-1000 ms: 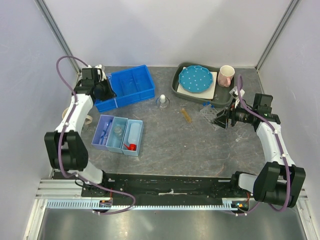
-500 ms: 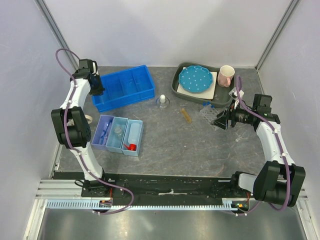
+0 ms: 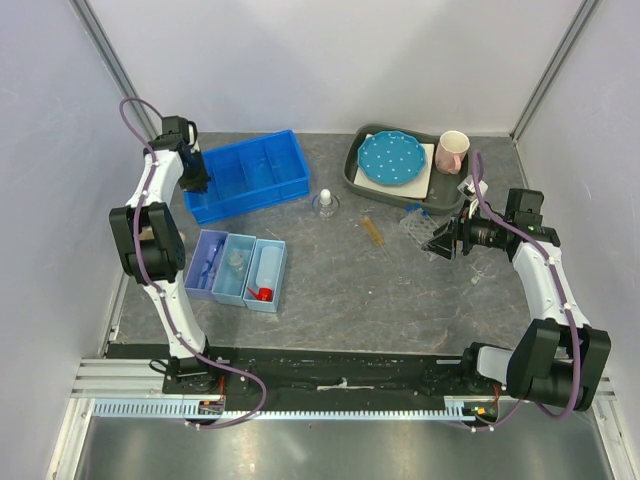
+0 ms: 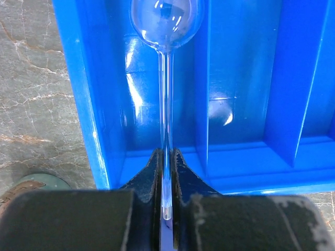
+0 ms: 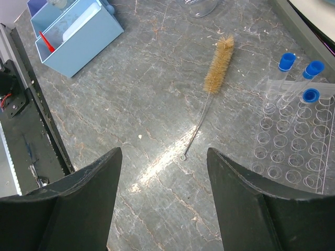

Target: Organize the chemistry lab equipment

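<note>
My left gripper (image 4: 166, 154) is shut on the thin neck of a clear glass round flask (image 4: 166, 21) and holds it over the left compartment of the blue bin (image 4: 246, 78). In the top view this gripper (image 3: 193, 178) is at the bin's left end (image 3: 250, 175). My right gripper (image 5: 163, 151) is open and empty above the table, and sits near the tube rack in the top view (image 3: 438, 240). An amber bristle stick (image 5: 219, 65) lies ahead of it. The clear tube rack (image 5: 293, 151) with blue-capped tubes (image 5: 310, 95) lies to its right. A white-capped dropper bottle (image 3: 325, 203) stands mid-table.
Three light blue trays (image 3: 235, 270) at the near left hold a blue cord loop (image 3: 207, 268), a small glass (image 3: 235, 262) and the red-capped squeeze bottle (image 3: 262, 275). A grey tray (image 3: 352, 172) at the back right holds the polka-dot plate (image 3: 391, 160) and a pink mug (image 3: 452, 152).
The left arm has lowered its gripper and moved it left at the blue bin's left end. The right arm has not moved.
</note>
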`<state>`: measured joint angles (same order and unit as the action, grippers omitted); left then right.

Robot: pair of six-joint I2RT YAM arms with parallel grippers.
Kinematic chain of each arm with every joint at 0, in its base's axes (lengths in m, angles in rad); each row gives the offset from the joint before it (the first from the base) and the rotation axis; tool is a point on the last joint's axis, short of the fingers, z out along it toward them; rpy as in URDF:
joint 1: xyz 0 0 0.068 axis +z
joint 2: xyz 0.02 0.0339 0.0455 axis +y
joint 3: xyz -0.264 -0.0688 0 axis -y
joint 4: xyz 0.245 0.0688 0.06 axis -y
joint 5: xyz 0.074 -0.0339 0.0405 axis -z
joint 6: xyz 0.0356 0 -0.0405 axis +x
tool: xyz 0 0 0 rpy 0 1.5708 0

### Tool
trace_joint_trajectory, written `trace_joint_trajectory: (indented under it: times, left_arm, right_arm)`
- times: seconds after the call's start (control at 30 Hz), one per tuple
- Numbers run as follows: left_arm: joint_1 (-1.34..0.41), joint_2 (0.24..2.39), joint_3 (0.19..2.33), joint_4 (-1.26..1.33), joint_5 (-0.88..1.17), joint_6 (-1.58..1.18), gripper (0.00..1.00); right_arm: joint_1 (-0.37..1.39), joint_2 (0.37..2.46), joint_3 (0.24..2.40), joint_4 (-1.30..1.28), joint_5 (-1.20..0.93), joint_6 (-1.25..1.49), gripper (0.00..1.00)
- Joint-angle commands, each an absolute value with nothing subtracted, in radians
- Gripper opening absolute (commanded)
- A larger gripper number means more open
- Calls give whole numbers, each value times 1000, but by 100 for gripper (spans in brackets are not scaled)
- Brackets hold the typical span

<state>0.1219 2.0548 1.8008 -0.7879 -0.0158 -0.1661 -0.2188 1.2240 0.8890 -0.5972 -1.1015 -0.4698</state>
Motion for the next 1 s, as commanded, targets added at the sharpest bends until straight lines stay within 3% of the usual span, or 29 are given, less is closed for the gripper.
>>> trace_joint_trajectory:
  times: [0.0,0.57,0.73,0.97]
  left_arm:
    - [136,2095,1851,-813,-5,-130,10]
    - [147,2140,1896,-848,9,-141,27]
    - [147,2114,1902,-848,14,-149,28]
    - [149,2016,1888,-828,35,-160,39]
  right_arm:
    - [-222,1227,920,-589,-1140,-506,73]
    - [-222,1238,925,-603,-1137,-523,73]
    - [-224,1241,927,-607,-1134,-529,73]
    - [-224,1241,930,-612,-1127,-538,74]
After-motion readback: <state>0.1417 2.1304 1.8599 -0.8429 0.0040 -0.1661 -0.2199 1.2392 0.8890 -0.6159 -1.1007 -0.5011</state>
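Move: The left gripper is around the stem of the bulbed glass tube, low over the near end of the blue tray's left compartment, whose middle lies about 6 cm ahead and 5 cm lower. The next compartment's middle is 7 cm right of that middle. The purple bin stands some 16 cm straight back, and the beige mug 9 cm back and 14 cm left. From the right hand, the left compartment is roughly 22 cm ahead, 54 cm left. Let the left gripper sink almost straight down about 3 cm towards the tray's left compartment, tipping the fingers back towards the base by some 5 degrees, and spread them steadily as you go so they release the glass stem. Stay low while they keep opening to about a third, then start easing up, just under 1 cm. ##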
